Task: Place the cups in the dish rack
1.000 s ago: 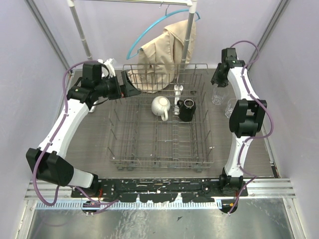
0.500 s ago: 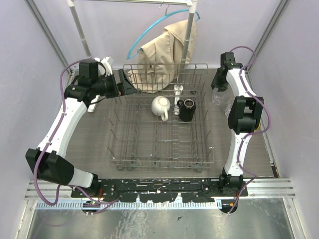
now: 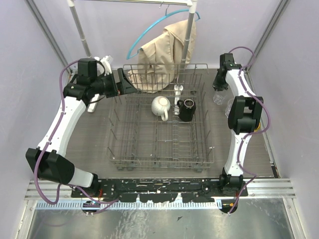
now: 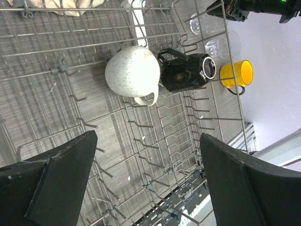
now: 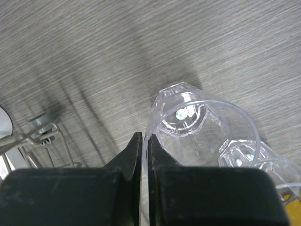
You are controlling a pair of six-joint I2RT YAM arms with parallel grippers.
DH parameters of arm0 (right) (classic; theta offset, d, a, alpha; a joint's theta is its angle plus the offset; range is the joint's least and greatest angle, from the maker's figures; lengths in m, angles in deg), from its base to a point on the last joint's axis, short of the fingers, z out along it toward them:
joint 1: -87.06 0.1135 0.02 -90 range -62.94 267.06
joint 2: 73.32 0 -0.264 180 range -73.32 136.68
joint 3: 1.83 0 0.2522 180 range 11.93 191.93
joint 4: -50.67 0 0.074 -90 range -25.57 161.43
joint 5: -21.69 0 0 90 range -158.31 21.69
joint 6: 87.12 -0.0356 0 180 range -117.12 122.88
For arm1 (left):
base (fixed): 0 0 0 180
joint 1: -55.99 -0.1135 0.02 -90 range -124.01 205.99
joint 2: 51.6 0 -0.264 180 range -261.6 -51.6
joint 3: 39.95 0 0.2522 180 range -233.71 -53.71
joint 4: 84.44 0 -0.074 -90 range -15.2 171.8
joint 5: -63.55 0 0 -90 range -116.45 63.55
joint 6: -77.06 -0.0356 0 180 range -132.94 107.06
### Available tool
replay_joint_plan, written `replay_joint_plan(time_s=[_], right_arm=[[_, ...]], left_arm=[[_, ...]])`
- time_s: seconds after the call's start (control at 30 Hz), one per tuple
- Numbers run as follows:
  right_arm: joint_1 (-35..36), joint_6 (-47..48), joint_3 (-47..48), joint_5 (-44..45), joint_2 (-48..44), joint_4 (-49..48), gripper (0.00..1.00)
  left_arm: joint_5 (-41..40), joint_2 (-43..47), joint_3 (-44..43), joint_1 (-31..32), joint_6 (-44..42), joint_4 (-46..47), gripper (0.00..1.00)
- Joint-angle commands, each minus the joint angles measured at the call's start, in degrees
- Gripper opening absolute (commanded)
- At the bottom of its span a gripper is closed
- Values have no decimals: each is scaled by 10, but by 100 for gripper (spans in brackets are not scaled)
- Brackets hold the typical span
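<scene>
The grey wire dish rack point(image 3: 159, 162) holds a white mug point(image 3: 160, 106) and a black mug point(image 3: 187, 109) at its far side. My right gripper point(image 5: 145, 139) is shut on the rim of a clear glass tumbler point(image 5: 202, 127), one finger inside and one outside its wall. A second tumbler point(image 5: 249, 155) stands touching it, right of the rack. The left wrist view shows the white mug point(image 4: 131, 70), the black mug point(image 4: 186, 71) and a yellow mug point(image 4: 236, 74) on the table outside the rack. My left gripper point(image 4: 150, 179) hangs open over the rack's far left corner, holding nothing.
A clothes rail point(image 3: 187, 30) with a beige garment point(image 3: 167, 50) and a blue hanger stands behind the rack. Purple walls close in on both sides. The rack's right wall point(image 4: 225, 56) runs between the mugs inside and the tumblers.
My right gripper has closed onto the tumbler's rim after the arm came down. The left arm has drifted a little to the left, still open.
</scene>
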Motion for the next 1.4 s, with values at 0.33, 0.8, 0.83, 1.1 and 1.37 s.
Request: replay_joint_plan(time_s=[0.33,0.8,0.83,1.1,1.37], right_arm=[[-17,-31,-13,12,-206,-12,0],[-17,-131,-72,-134,-417,-54,0],[-16,-141,-78,-158,-426,-58,1],[16,-244,-203,-334,-512,-201,0],[120,-325,-273,-387,-517,-342,1]], left_arm=[[125,-4,25,-2,109,124,98],[254,-7,148,-3,303,386,98],[256,-7,153,-2,319,396,98],[260,-1,198,-2,516,557,98],[242,19,238,-3,589,617,98]])
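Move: Pinching a clear cup's rim at the table's right side, the right hand has the dish rack's middle some 29 cm to its left, 12 cm back and 5 cm lower. In the rack the black mug lies about 16 cm left and 8 cm back, the white mug 29 cm left and 7 cm back; the second clear cup is 6 cm right, 6 cm back. From the empty left hand, the rack's middle is about 13 cm right, 3 cm ahead and 24 cm below. Lifting the pinched clear cup off the table, the right hand rises about 30 cm while drawing back 14, then swings some 16 cm left at a level height towards the rack's right side, fingers tilting up from steeply down to nearly level and pointing forward-left. The open left hand shifts about 6 cm right and 4 up overall, dipping briefly midway, and turns some 45 degrees until its fingers point level to the right. ##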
